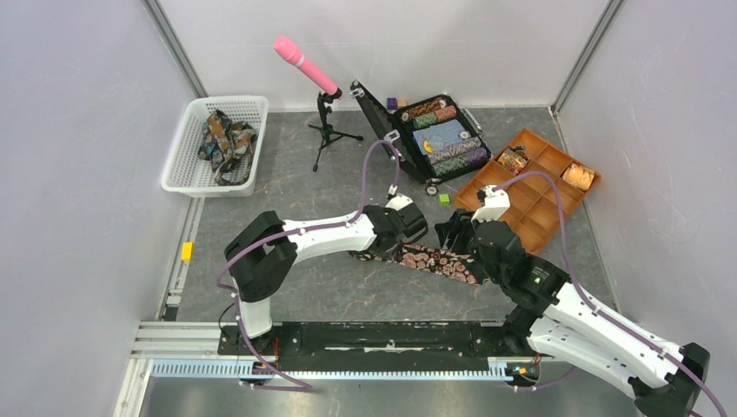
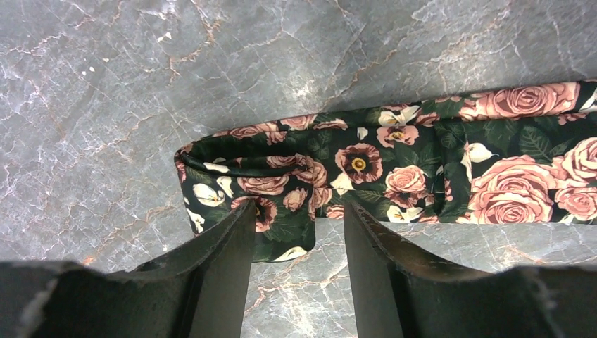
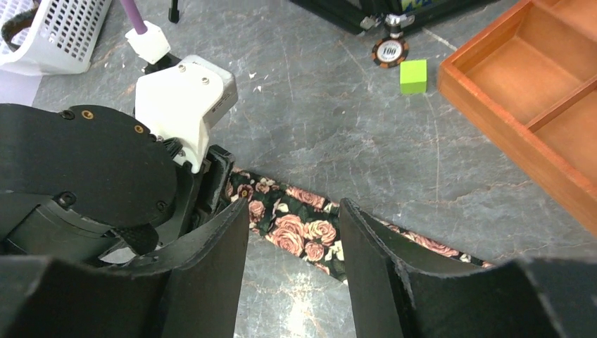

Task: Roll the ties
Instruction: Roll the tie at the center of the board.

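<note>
A dark tie printed with pink roses (image 1: pixel 430 259) lies flat as a strip on the grey marble table, between the two arms. In the left wrist view its left end (image 2: pixel 211 186) is folded back on itself. My left gripper (image 2: pixel 299 218) hovers open right over that folded end, holding nothing. Above a stretch of the same tie (image 3: pixel 303 229) further right, my right gripper (image 3: pixel 294 218) is also open and empty. Seen from above, the left gripper (image 1: pixel 413 228) and right gripper (image 1: pixel 454 234) stand close together. More ties (image 1: pixel 224 139) lie heaped in a white basket (image 1: pixel 195 178).
An orange compartment tray (image 1: pixel 543 204) at the right holds two rolled ties (image 1: pixel 513 160). An open black case of poker chips (image 1: pixel 439 135) stands behind. A pink microphone on a tripod (image 1: pixel 323 122) is at the back. A loose chip (image 3: pixel 390 51) and green cube (image 3: pixel 413 76) lie near the tray.
</note>
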{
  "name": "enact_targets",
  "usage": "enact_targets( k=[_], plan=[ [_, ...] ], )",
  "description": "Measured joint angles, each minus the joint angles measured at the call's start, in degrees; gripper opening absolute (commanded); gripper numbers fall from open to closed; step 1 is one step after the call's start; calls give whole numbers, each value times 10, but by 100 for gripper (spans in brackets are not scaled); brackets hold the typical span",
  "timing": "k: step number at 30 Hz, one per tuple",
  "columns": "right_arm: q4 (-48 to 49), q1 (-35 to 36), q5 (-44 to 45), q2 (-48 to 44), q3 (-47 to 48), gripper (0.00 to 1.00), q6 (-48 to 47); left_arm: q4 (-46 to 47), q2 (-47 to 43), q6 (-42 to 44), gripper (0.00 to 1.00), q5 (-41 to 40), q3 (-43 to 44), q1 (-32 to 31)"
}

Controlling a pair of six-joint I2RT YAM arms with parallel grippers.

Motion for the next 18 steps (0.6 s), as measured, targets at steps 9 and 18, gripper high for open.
enact_targets(
  k=[9, 18],
  plan=[
    [-11, 0, 57, 14, 58, 76, -39, -6, -38, 0, 58, 2, 9, 9],
    [-12, -1, 48, 47, 90, 88, -133, 2, -167, 0, 64, 18, -3, 57]
  ],
)
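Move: The tie's folded end lies about 3 cm to the left of the left hand, roughly 1 cm ahead and 3 cm below. The middle of its flat stretch is some 15 cm to that hand's right and 4 cm back. From the right hand, the folded end is about 19 cm left, roughly level fore and aft, 17 cm below; the green cube stands about 10 cm ahead and 1 cm right, and the wooden tray's middle 13 cm ahead and 23 cm right. Lift the left gripper away from the tie's folded end, slowly at first and then fast, about 10 cm up with a slight drift forward, its half-open fingers keeping their gap while the wrist rolls some 15 degrees. Meanwhile raise the right gripper about 5 cm and a little forward, spreading its empty fingers from half to wide open and rolling the wrist slightly. ##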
